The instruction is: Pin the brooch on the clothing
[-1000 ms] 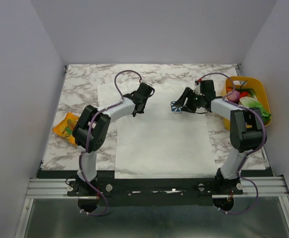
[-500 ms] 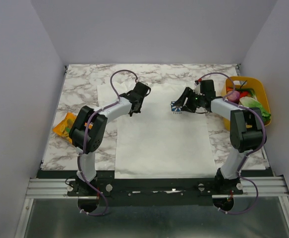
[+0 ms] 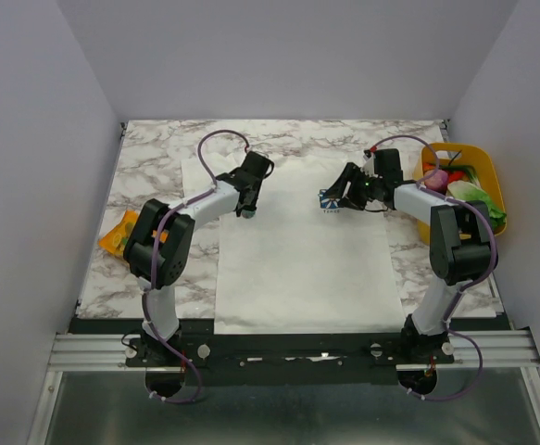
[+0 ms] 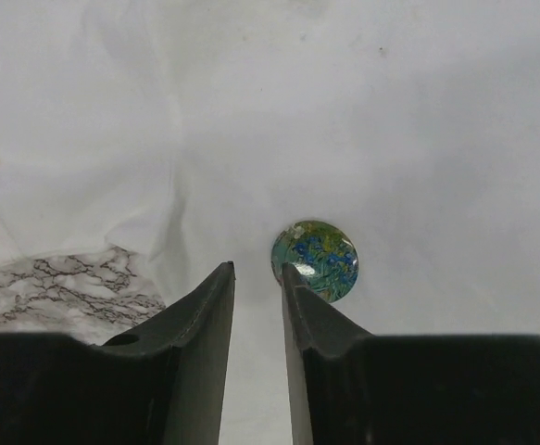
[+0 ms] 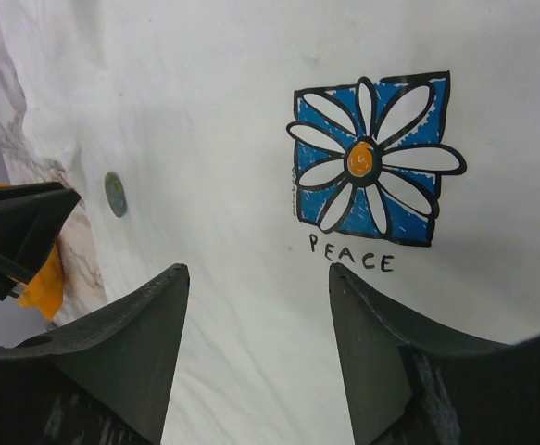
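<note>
The clothing, a white T-shirt (image 3: 297,260), lies flat on the marble table, its blue flower print (image 5: 371,158) on the chest. The brooch (image 4: 318,260), a small round green-blue disc, rests on the shirt near its left sleeve; it also shows in the right wrist view as the brooch (image 5: 115,194). My left gripper (image 4: 257,271) hovers low over the shirt, jaws a narrow gap apart with nothing between them, and the brooch sits just outside its right fingertip. My right gripper (image 5: 256,269) is open wide above the shirt beside the print and holds nothing.
A yellow basket (image 3: 488,167) with colourful items stands at the right edge of the table. An orange packet (image 3: 121,232) lies on the marble (image 3: 149,167) at the left. Bare marble (image 4: 56,287) shows beside the shirt's sleeve edge.
My left gripper has shifted left and slightly back across the shirt toward the left sleeve. The right arm has not moved.
</note>
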Controlling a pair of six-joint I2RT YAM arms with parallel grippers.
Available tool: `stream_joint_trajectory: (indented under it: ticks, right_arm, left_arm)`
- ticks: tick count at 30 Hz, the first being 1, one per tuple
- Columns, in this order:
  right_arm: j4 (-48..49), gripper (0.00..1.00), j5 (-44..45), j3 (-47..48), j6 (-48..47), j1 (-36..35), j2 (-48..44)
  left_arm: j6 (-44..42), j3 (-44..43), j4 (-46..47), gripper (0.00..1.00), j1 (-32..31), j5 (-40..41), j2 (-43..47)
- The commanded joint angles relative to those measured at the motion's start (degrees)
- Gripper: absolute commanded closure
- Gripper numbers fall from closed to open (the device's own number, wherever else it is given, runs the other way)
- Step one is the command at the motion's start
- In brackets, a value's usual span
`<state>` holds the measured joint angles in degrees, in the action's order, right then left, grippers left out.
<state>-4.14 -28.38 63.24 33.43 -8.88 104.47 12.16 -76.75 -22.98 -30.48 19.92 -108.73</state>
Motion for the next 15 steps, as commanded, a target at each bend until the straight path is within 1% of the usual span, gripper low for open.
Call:
stream_joint_trajectory:
  ticks: [1,2,5,9,15]
  right_arm:
    - [1.1,0.3,-1.5,-0.4,-0.3,0.3,1.4]
    - [1.2,0.3,-1.7,-0.3,-0.3,0.3,1.4]
    - [1.2,0.3,-1.9,-0.1,-0.4,0.1,1.6]
    - [1.2,0.3,-2.0,-0.1,-0.6,0.1,1.6]
    - [1.2,0.3,-2.2,0.0,-0.6,0.0,1.7]
  left_arm:
    - [-0.3,0.8,0.7,0.5,-0.4,-3.0,2.5]
    - [-0.2,0.6,0.7,0.41,-0.5,-3.0,2.4]
    - [-0.1,-0.5,0.0,0.34,-1.2,-3.2,1.3]
    - [0.3,-1.9,-1.4,0.32,-1.7,-3.2,-2.0]
    - [1.1,-2.0,-1.0,0.33,-1.8,-3.5,-4.6]
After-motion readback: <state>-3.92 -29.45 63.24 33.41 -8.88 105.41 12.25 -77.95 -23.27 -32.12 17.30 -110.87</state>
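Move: The brooch lies on the clothing about 2 cm to the left hand's right, 2 cm ahead and some 3 cm below. The clothing's side edge is roughly 5 cm to that hand's left, level with it; the daisy print is about 23 cm to its right and 4 cm ahead. From the right hand the brooch is some 25 cm left and 2 cm back. The left hand opens its fingers wide while shifting about 2 cm right over the brooch, then sinks slightly. ##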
